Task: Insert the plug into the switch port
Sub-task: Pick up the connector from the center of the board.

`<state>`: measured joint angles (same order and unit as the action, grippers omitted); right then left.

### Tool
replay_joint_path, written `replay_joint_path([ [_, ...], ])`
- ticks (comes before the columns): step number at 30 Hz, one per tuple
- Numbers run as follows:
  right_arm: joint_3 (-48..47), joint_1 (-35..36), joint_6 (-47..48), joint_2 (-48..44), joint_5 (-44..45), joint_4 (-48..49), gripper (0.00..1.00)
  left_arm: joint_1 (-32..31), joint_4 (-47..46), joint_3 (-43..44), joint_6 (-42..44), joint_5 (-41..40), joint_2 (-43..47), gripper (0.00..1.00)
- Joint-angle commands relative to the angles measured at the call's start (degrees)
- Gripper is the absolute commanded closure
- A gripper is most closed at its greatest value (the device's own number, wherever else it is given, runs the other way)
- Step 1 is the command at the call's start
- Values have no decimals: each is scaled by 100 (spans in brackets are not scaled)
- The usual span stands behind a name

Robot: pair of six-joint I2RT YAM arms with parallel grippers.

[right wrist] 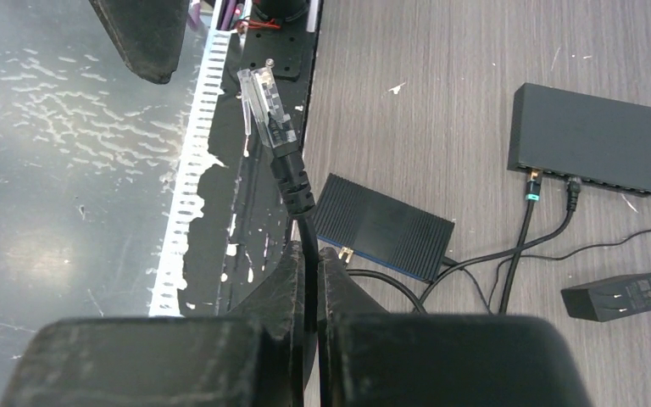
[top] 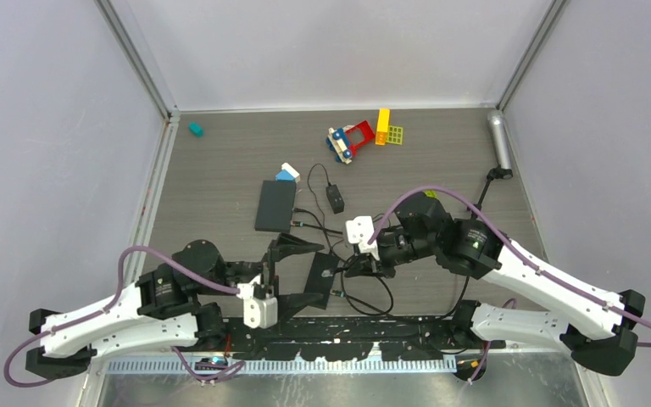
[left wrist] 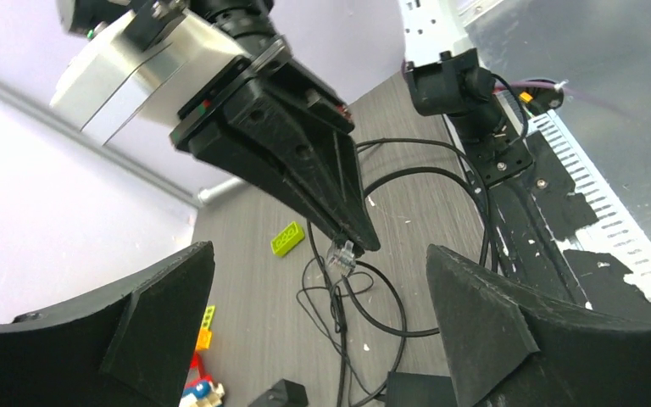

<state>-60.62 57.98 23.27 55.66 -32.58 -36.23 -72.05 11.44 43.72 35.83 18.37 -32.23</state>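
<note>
My right gripper (right wrist: 309,252) is shut on a black cable just behind its clear plug (right wrist: 266,103), which sticks out past the fingertips above the table's near edge. In the left wrist view the plug (left wrist: 342,255) hangs at the tips of the right gripper's fingers (left wrist: 305,174). A small dark switch (right wrist: 385,225) with a blue edge lies flat on the table just beyond them. My left gripper (top: 322,271) is open wide, high above the table and touching nothing. From above, the right gripper (top: 361,265) is at the switch's right side.
A larger black box (top: 275,205) with two cables plugged in lies behind the switch, and a power adapter (top: 335,199) sits to its right. Loose cable loops (top: 373,297) trail over the table. Toy bricks (top: 358,140) lie at the back and a silver cylinder (top: 499,140) far right.
</note>
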Motion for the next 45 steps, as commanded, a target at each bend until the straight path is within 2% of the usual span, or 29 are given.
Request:
replay_joint_path([
  [1,-280,-41,-189,-8,-398,-34,100,-27,171,339,648,726,-137,5],
  [7,-371,-126,-554,176,-691,-7,99,-21,670,653,811,1089,-296,33],
  [9,-359,-162,-578,199,-802,-5,100,-19,771,725,849,1097,-330,38],
  [14,-315,-184,-679,202,-859,80,100,-19,857,743,866,1044,-429,45],
  [21,-287,-191,-680,192,-1003,98,99,-20,861,734,847,846,-635,41],
  [24,-246,-191,-635,166,-1112,101,100,-20,782,796,761,804,-764,45],
  [28,-198,-192,-597,125,-1158,98,99,-19,781,874,726,843,-941,57],
  [37,-118,-193,-547,28,-1146,98,99,-20,782,844,713,850,-962,99],
  [38,-110,-191,-521,26,-1146,98,99,-19,778,827,663,822,-953,100],
  [39,-102,-196,-472,5,-1146,109,97,-19,762,822,593,789,-944,100],
  [43,318,-191,-264,-334,-699,694,63,-19,420,646,-137,412,-897,100],
  [44,487,-190,-158,-473,-506,966,56,-24,289,563,-364,307,-868,100],
  [45,708,-190,-66,-607,-312,1320,54,-20,103,448,-599,142,-829,100],
])
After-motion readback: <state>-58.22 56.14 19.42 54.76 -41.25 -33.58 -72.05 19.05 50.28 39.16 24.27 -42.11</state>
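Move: The plug sticks out of the right gripper's shut fingers. It lies about 3 cm to the right of the open left hand, 1 cm ahead of it and 2 cm lower. From the right hand it is some 4 cm to the left, 1 cm back and 1 cm lower. On the table, roughly 30 cm below the left hand, the ribbed black box lies about 5 cm ahead and 2 cm right, and the flat black box some 23 cm ahead and 10 cm left. Bring the left gripper back about 2 cm with its fingers half closing, then down and to the right towards the plug, some 2.5 cm, rolling slightly, and pinch the plug between the fingertips. Meanwhile let the right gripper ease back about 2 cm, keeping its hold on the cable, tilting some 10 degrees; only once the left has gripped, open the right fingers. ##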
